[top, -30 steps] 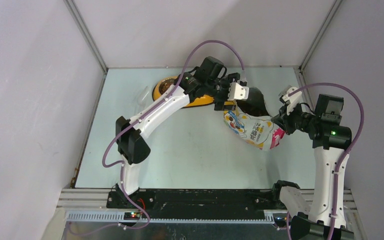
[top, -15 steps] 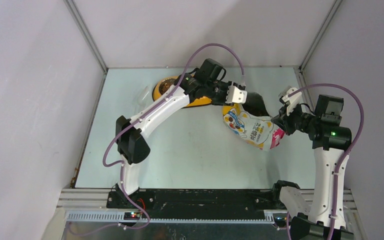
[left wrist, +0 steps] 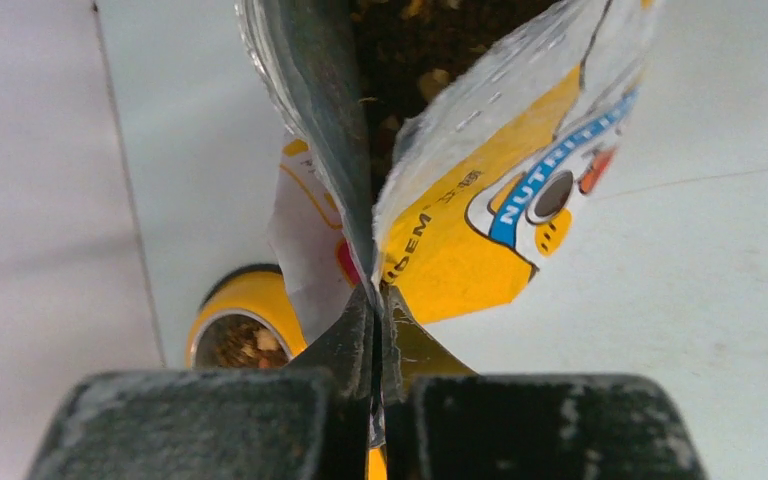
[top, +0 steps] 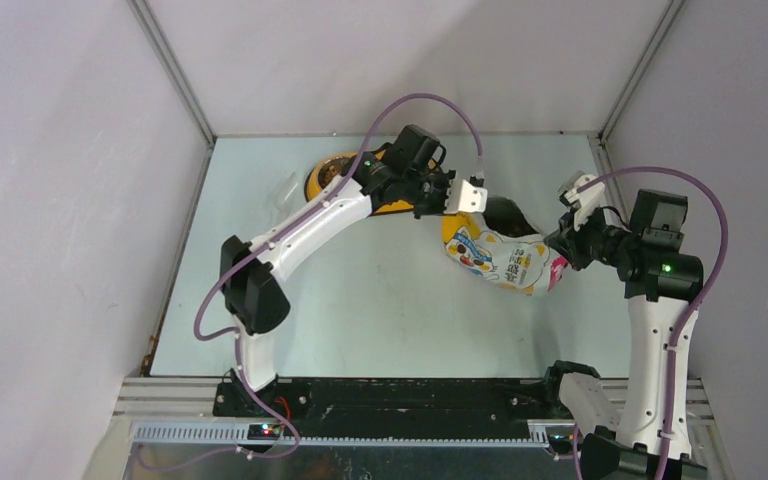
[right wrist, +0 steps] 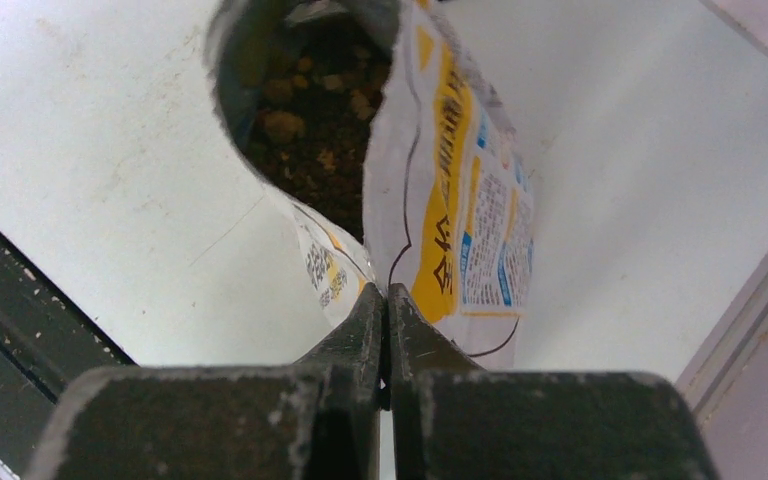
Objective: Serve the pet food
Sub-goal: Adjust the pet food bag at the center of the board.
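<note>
The yellow-white foil bag [top: 495, 258] is held up above the table's middle right with its mouth held open between both arms. Brown pet food kibble [left wrist: 415, 60] fills its inside, also seen in the right wrist view as pet food [right wrist: 305, 120]. My left gripper [top: 458, 210] is shut on the bag's rim nearest the bowl; its jaws [left wrist: 378, 292] pinch the foil edge of the bag [left wrist: 480, 210]. My right gripper [top: 558, 250] is shut on the opposite rim, and its jaws [right wrist: 387, 290] pinch a fold of the bag [right wrist: 460, 200].
The yellow double bowl [top: 318, 184] sits at the back left, partly under my left arm; one steel cup [left wrist: 232, 342] holds some kibble. A clear scoop [top: 288, 188] lies just left of the bowl. Side walls [top: 175, 230] close in the table.
My left gripper has gone from open to shut on the bag's rim and drawn slightly left. The bag's mouth has narrowed and shifted a little. The right arm has held still.
</note>
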You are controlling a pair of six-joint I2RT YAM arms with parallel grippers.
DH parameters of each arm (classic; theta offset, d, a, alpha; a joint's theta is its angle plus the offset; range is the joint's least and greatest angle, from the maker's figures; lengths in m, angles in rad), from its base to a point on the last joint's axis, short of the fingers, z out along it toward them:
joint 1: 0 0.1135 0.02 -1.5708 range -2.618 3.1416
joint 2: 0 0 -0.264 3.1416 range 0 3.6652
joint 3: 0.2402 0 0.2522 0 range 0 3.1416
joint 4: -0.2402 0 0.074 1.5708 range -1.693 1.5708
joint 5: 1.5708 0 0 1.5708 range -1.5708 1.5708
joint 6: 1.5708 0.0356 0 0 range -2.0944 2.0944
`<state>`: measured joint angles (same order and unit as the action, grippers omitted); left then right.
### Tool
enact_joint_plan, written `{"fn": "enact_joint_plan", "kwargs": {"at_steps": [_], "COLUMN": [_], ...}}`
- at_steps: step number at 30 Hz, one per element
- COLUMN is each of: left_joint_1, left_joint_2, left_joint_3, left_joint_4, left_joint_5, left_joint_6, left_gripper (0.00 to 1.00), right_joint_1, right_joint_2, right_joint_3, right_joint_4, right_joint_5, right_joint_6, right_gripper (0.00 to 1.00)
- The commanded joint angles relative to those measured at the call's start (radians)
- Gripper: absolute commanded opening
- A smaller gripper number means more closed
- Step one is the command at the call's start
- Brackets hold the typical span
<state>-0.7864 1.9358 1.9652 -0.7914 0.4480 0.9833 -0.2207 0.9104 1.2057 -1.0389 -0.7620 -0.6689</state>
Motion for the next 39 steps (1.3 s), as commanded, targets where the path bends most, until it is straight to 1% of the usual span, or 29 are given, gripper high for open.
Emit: {"fn": "enact_joint_plan", "kwargs": {"at_steps": [1, 2, 4, 6, 9, 12, 14, 17, 21, 22, 23, 24, 25, 26, 27, 28, 30, 35, 39], "left_joint_1": [0.018, 0.018, 0.019, 0.021, 0.021, 0.021, 0.021, 0.019, 0.011, 0.008, 0.001, -0.002, -0.006, -0.007, -0.008, -0.008, -0.008, -0.008, -0.007], "left_joint_2": [-0.198, -0.256, -0.339, -0.401, -0.452, -0.513, -0.533, -0.547, -0.552, -0.552, -0.549, -0.547, -0.543, -0.541, -0.540, -0.539, -0.541, -0.539, -0.542], "left_joint_3": [-0.100, -0.127, -0.236, -0.290, -0.340, -0.426, -0.450, -0.452, -0.437, -0.438, -0.438, -0.439, -0.439, -0.440, -0.441, -0.442, -0.441, -0.424, -0.427], "left_joint_4": [-0.132, -0.121, -0.108, -0.124, -0.142, -0.076, -0.036, -0.008, -0.014, -0.016, -0.016, -0.018, -0.025, -0.028, -0.031, -0.034, -0.036, -0.062, -0.084], "left_joint_5": [-0.010, -0.003, 0.027, 0.071, 0.110, 0.061, 0.017, -0.033, -0.084, -0.099, -0.129, -0.141, -0.156, -0.158, -0.161, -0.160, -0.159, -0.161, -0.125], "left_joint_6": [-0.105, -0.118, -0.157, -0.189, -0.256, -0.345, -0.386, -0.417, -0.432, -0.432, -0.432, -0.430, -0.430, -0.430, -0.430, -0.429, -0.422, -0.400, -0.371], "left_gripper": [0.00, 0.00, 0.00, 0.00, 0.00, 0.00, 0.00, 0.00, 0.00, 0.00, 0.00, 0.00, 0.00, 0.00, 0.00, 0.00, 0.00, 0.00, 0.00], "right_joint_1": [-0.007, 0.000, 0.022, 0.052, 0.087, 0.150, 0.201, 0.274, 0.285, 0.290, 0.306, 0.315, 0.336, 0.348, 0.370, 0.381, 0.414, 0.498, 0.548], "right_joint_2": [-0.024, -0.021, -0.012, -0.007, -0.004, 0.005, 0.016, 0.032, 0.028, 0.022, 0.017, 0.002, -0.008, -0.030, -0.041, -0.062, -0.081, -0.073, -0.104], "right_joint_3": [0.041, 0.044, 0.047, 0.048, 0.048, 0.048, 0.048, 0.047, 0.015, 0.010, -0.001, -0.009, -0.027, -0.036, -0.054, -0.064, -0.096, -0.164, -0.241], "right_joint_4": [0.265, 0.281, 0.331, 0.387, 0.447, 0.442, 0.420, 0.406, 0.383, 0.348, 0.326, 0.288, 0.272, 0.247, 0.241, 0.239, 0.267, 0.307, 0.373], "right_joint_5": [0.034, 0.067, 0.128, 0.194, 0.231, 0.223, 0.231, 0.251, 0.202, 0.188, 0.170, 0.166, 0.162, 0.163, 0.172, 0.188, 0.226, 0.316, 0.385], "right_joint_6": [0.062, 0.076, 0.115, 0.154, 0.192, 0.195, 0.181, 0.158, 0.088, 0.029, 0.002, -0.055, -0.079, -0.128, -0.147, -0.172, -0.186, -0.206, -0.210], "right_gripper": [0.00, 0.00, 0.00, 0.00, 0.00, 0.00, 0.00, 0.00, 0.00, 0.09, 0.14, 0.25, 0.31, 0.40, 0.44, 0.50, 0.53, 0.52, 0.51]}}
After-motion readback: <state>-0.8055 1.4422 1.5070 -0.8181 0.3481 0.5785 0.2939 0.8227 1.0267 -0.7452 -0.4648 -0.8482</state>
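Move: The left hand, shut on the pet food bag's left rim, has the middle of the board about 12 cm to its left, 8 cm back and 22 cm below. The double bowl stands some 14 cm left of this hand, 11 cm farther out and 21 cm below. For the right hand, holding the bag's other end, that middle lies about 29 cm left, 1 cm ahead and 26 cm below. Keeping its pinch on the rim, the left hand draws the bag back and left about 10 cm each way, away from the bowls and towards the board's middle, turning nearly 20 degrees counter-clockwise, then holds there. The right hand first eases forward about 3 cm, then swings some 8 cm left, opens its fingers about halfway to release its end, and comes back slightly while turning counter-clockwise. ##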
